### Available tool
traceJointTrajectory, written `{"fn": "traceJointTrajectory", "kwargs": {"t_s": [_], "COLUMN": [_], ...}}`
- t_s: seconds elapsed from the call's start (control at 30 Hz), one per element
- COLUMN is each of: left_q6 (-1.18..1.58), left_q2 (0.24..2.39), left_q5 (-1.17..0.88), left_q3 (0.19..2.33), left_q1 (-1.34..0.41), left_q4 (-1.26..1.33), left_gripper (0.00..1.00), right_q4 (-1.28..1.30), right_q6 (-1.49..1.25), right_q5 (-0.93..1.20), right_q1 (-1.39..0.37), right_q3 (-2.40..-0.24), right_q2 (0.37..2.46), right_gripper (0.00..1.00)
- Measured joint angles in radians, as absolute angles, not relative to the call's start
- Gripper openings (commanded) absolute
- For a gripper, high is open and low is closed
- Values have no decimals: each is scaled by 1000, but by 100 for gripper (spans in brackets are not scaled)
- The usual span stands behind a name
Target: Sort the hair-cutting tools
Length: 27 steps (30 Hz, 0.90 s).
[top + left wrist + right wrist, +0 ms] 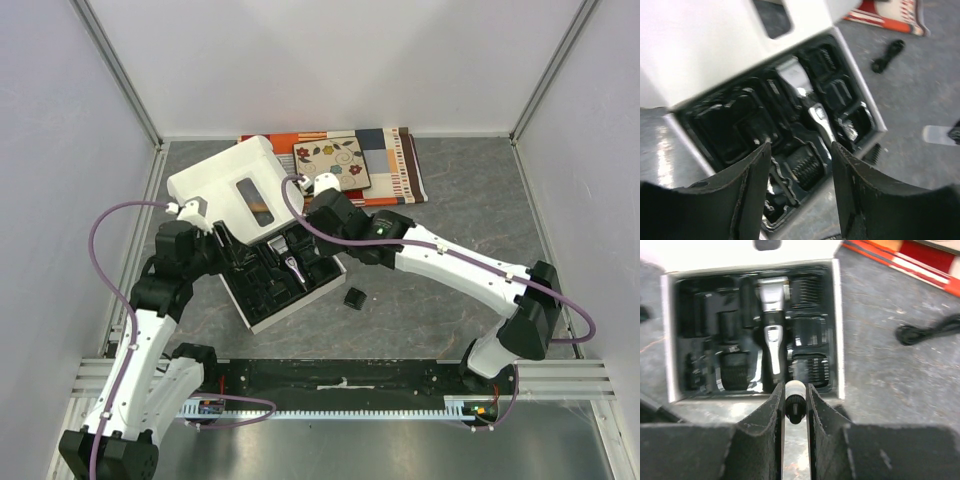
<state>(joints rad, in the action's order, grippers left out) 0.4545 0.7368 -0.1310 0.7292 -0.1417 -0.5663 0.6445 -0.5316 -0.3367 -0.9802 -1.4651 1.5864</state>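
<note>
The white box (300, 305) lies open, its lid (225, 180) tipped back. Its black tray holds the black-and-silver clipper (771, 335) (292, 268) (820, 120) and comb guards (807, 290). My right gripper (795, 402) (298, 240) hangs over the tray's near edge, shut on a small bottle (795, 399) with a pale, clear body and a ribbed black cap. At the tray's left side, my left gripper (800, 185) (225, 245) is open and holds nothing. One small black part (354, 297) sits on the table right of the box. The coiled cord (927, 330) (887, 55) lies on the table.
A flowered tile (335, 163) rests on a striped red and grey mat (395, 165) behind the box. Grey walls and metal rails enclose the table on three sides. My right arm (450, 265) stretches across the table's right half.
</note>
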Motion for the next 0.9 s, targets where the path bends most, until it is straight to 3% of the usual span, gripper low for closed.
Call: {"fn": "traceJointTrajectory", "kwargs": {"t_s": [0.53, 0.9], "left_q6": [467, 500], "left_q2": [515, 509], "left_q5": [-906, -1119], "left_q3": [621, 589], "left_q1": [-158, -241], "left_q4": [-294, -155], "left_gripper": [61, 61], "right_q4": [692, 688], "right_q6": [-494, -505], "right_q5": [61, 303], "right_q1": [-1024, -1029], "right_q3": [-1587, -1596], "right_q2": [1592, 1528], "right_gripper": [0, 1]}}
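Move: The small bottle, already gripped by the right hand, is roughly 18 cm to the left hand's right, a touch farther out and about level; the left gripper lies the same stretch to the right hand's left. The open box's middle is about 16 cm below the right hand, 6 cm left and 1 cm ahead. The black comb guard sits on the table some 5 cm back, 8 cm right and 18 cm below it. Both hands draw back and rise while closing on each other above the box: the left, still open, goes about 13 cm back, 12 cm right and 9 cm up, swinging some 60 degrees clockwise to bring its fingers towards the bottle. The right keeps its pinch on the bottle and brings it back, up and left to meet them, turning counter-clockwise with some roll. ##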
